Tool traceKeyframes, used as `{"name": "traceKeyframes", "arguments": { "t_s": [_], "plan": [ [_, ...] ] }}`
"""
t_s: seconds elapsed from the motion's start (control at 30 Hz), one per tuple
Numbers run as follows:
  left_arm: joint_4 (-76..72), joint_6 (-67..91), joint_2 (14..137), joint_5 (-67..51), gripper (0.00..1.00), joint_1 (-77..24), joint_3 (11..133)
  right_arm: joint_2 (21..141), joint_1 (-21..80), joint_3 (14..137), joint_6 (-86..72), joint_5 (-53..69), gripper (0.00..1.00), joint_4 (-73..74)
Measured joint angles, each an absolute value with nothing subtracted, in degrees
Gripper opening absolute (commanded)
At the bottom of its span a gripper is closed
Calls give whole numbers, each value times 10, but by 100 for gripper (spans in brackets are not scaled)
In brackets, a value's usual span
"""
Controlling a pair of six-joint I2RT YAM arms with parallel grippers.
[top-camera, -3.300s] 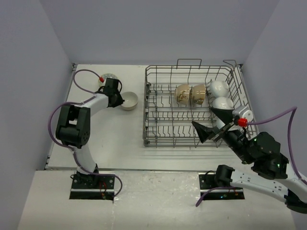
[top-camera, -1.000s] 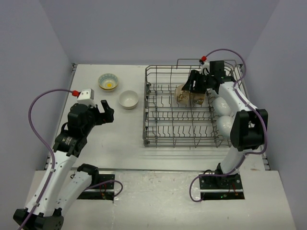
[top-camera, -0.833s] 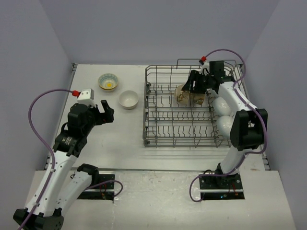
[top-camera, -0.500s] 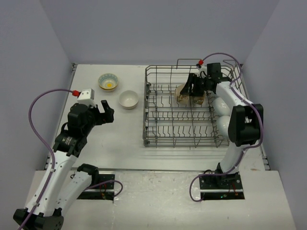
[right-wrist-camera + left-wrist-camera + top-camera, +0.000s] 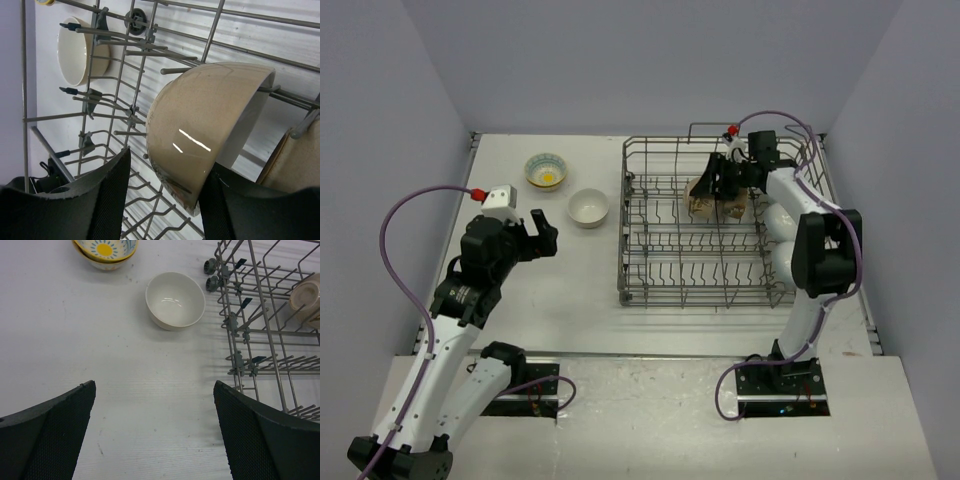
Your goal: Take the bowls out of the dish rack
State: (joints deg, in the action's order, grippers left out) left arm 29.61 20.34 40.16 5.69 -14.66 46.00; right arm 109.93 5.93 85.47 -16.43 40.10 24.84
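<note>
The grey wire dish rack [image 5: 650, 285] holds two beige bowls on edge, one [image 5: 698, 198] left of the other [image 5: 734, 203]. My right gripper [image 5: 712, 180] reaches over the left one. In the right wrist view that beige bowl [image 5: 210, 110] has its wall between the fingers of the right gripper [image 5: 167, 165]. The right finger touches the bowl's inside and a gap remains at the left finger, so the jaws stand open. Two white bowls lie at the rack's right end. My left gripper [image 5: 542, 230] hovers open over bare table [image 5: 154, 387].
On the table left of the rack stand a white bowl [image 5: 588, 208] [image 5: 175, 300] and, behind it, stacked patterned bowls with yellow insides [image 5: 546, 170] [image 5: 105, 250]. Upright tines [image 5: 130, 107] crowd round the beige bowl. Walls enclose the table on three sides.
Over the last second my right gripper has shifted left onto the beige bowl and its jaws have narrowed. My left arm has stayed still.
</note>
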Motion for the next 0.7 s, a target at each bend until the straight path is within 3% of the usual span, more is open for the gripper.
{"name": "traceKeyframes", "arguments": {
  "t_s": [0.13,0.43,0.7],
  "plan": [
    [296,203,401,57,100,-147,460,1112,59,858,-164,418,49,246],
    [296,203,400,53,100,-147,460,1122,51,858,-169,460,22,241],
    [295,203,400,51,100,-147,457,1125,48,852,-173,481,5,226]
  ]
}}
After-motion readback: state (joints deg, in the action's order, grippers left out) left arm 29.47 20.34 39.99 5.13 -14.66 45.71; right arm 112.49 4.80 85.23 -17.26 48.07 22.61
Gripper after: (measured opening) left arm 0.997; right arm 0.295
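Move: My right hand's half-open fingers straddle the upper edge of the nearer-left brown bowl in the rack; its middle lies about 2 cm ahead, 2 cm left and 5 cm below. The other brown bowl stands some 8 cm to the right of it, level in reach. A white bowl sits roughly 17 cm to my right hand's right and 5 cm back. From my left hand, the bowl I grip is about 36 cm right, 18 cm ahead and 15 cm lower. I close my right fingers from just over half open to roughly a quarter, pinching the brown bowl's rim wall, one pad outside and one inside. The hand stays almost in place, easing left and settling under 1 cm before rising slightly, while the wrist turns about 5 degrees, its left side lifting. The fingers stop short of shut, on the bowl wall. ##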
